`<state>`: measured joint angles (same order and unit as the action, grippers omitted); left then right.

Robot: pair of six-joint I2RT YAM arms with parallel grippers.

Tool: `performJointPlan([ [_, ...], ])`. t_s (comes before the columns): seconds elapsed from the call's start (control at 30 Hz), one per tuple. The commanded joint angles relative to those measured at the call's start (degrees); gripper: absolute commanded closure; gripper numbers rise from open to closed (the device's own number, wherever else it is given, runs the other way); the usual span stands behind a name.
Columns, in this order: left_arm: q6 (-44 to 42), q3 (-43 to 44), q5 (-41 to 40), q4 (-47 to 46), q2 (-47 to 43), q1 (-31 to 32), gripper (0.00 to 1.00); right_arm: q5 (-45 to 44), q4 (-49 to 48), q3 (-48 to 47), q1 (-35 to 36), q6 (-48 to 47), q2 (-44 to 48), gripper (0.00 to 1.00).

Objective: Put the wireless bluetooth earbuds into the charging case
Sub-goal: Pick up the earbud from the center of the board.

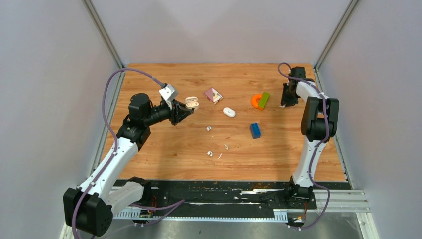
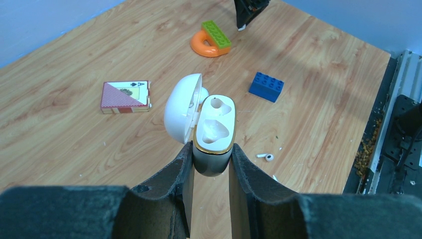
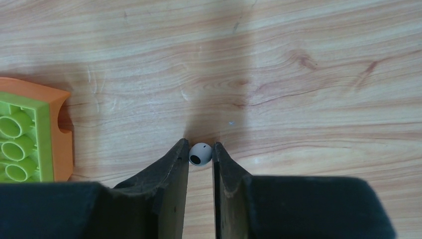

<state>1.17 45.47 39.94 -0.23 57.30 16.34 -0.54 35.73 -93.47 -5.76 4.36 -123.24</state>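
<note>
My left gripper [image 2: 211, 154] is shut on the charging case [image 2: 215, 127], held above the table's left side [image 1: 191, 102] with its lid swung open and both sockets showing empty. Three earbuds lie on the wood mid-table, one [image 1: 208, 128] farther than the others [image 1: 210, 154]; one of them [image 2: 265, 157] shows in the left wrist view. My right gripper [image 3: 200, 149] is down at the table at the far right [image 1: 285, 103]. Both of its fingertips touch a tiny white round bud with a dark hole [image 3: 200, 154]; any stem is hidden.
An orange ring [image 1: 255, 101] with a green brick [image 1: 263, 99] on it lies just left of my right gripper. A blue brick [image 1: 255, 130], a white oval pebble [image 1: 229, 112], a card box [image 1: 213, 94] and thin white slivers [image 1: 226, 147] lie mid-table.
</note>
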Motion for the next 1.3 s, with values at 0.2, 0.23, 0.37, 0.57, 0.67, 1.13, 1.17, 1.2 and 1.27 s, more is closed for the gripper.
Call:
performJointPlan([
  [0.2, 1.2, -1.9, 1.0, -5.6, -0.9, -0.4, 1.00, 8.1, 1.5, 5.3, -0.2, -0.2, 9.8, 0.87],
  [0.23, 1.5, -2.1, 1.3, -6.2, -0.8, -0.4, 1.00, 9.4, 1.5, 6.1, -0.2, -0.5, 11.6, 0.87],
  [0.37, 2.9, -3.6, 3.0, -10.0, 0.4, -0.3, 1.00, 15.6, 2.0, 10.9, -0.1, -0.1, 19.4, 0.89],
  [0.57, 3.1, -4.8, 4.4, -13.3, 2.3, 1.4, 1.00, 23.1, 1.0, 18.8, 1.6, -0.1, 30.8, 0.89],
  [0.67, 1.5, -4.7, 5.8, -13.1, 2.8, 4.0, 0.99, 27.1, 0.7, 19.2, 5.2, -4.6, 35.8, 0.88],
  [1.13, 1.7, -3.8, 11.1, -18.4, 5.3, 7.0, 0.98, 18.0, -20.8, 20.4, 37.5, -31.7, 55.7, 0.88],
  [1.17, 2.3, -3.9, 11.0, -19.1, 5.2, 7.0, 0.97, 16.8, -22.5, 20.9, 39.2, -33.9, 56.4, 0.88],
  [1.2, 2.9, -3.9, 11.0, -19.7, 5.2, 7.0, 0.98, 16.1, -23.9, 21.4, 40.8, -36.1, 56.9, 0.88],
  [1.27, 4.5, -4.0, 10.8, -21.4, 4.9, 7.0, 0.98, 15.8, -26.7, 22.4, 43.4, -40.8, 57.7, 0.88],
])
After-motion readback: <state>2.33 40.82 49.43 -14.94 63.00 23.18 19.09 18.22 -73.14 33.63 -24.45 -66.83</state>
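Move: Between the right fingertips, right at the board, the white earbud is already held; the open charging case in the left hand lies about 45 cm to the left, 17 cm back and 24 cm higher. On the board, the orange ring is some 14 cm left and 2 cm ahead, the white oval case 29 cm left and 3 cm back. For the left hand, the earbud is about 45 cm right, 17 cm ahead and 24 cm below. Drawing back low for a couple of centimetres, the right hand then rises and sweeps left towards the case, some 33 cm up, 30 cm left and 17 cm back. Its fingers keep the earbud and swing from pointing down to nearly level, facing left and forward. The left hand, still gripping the case, eases about 6 cm right and back, turning some 15 degrees clockwise. ##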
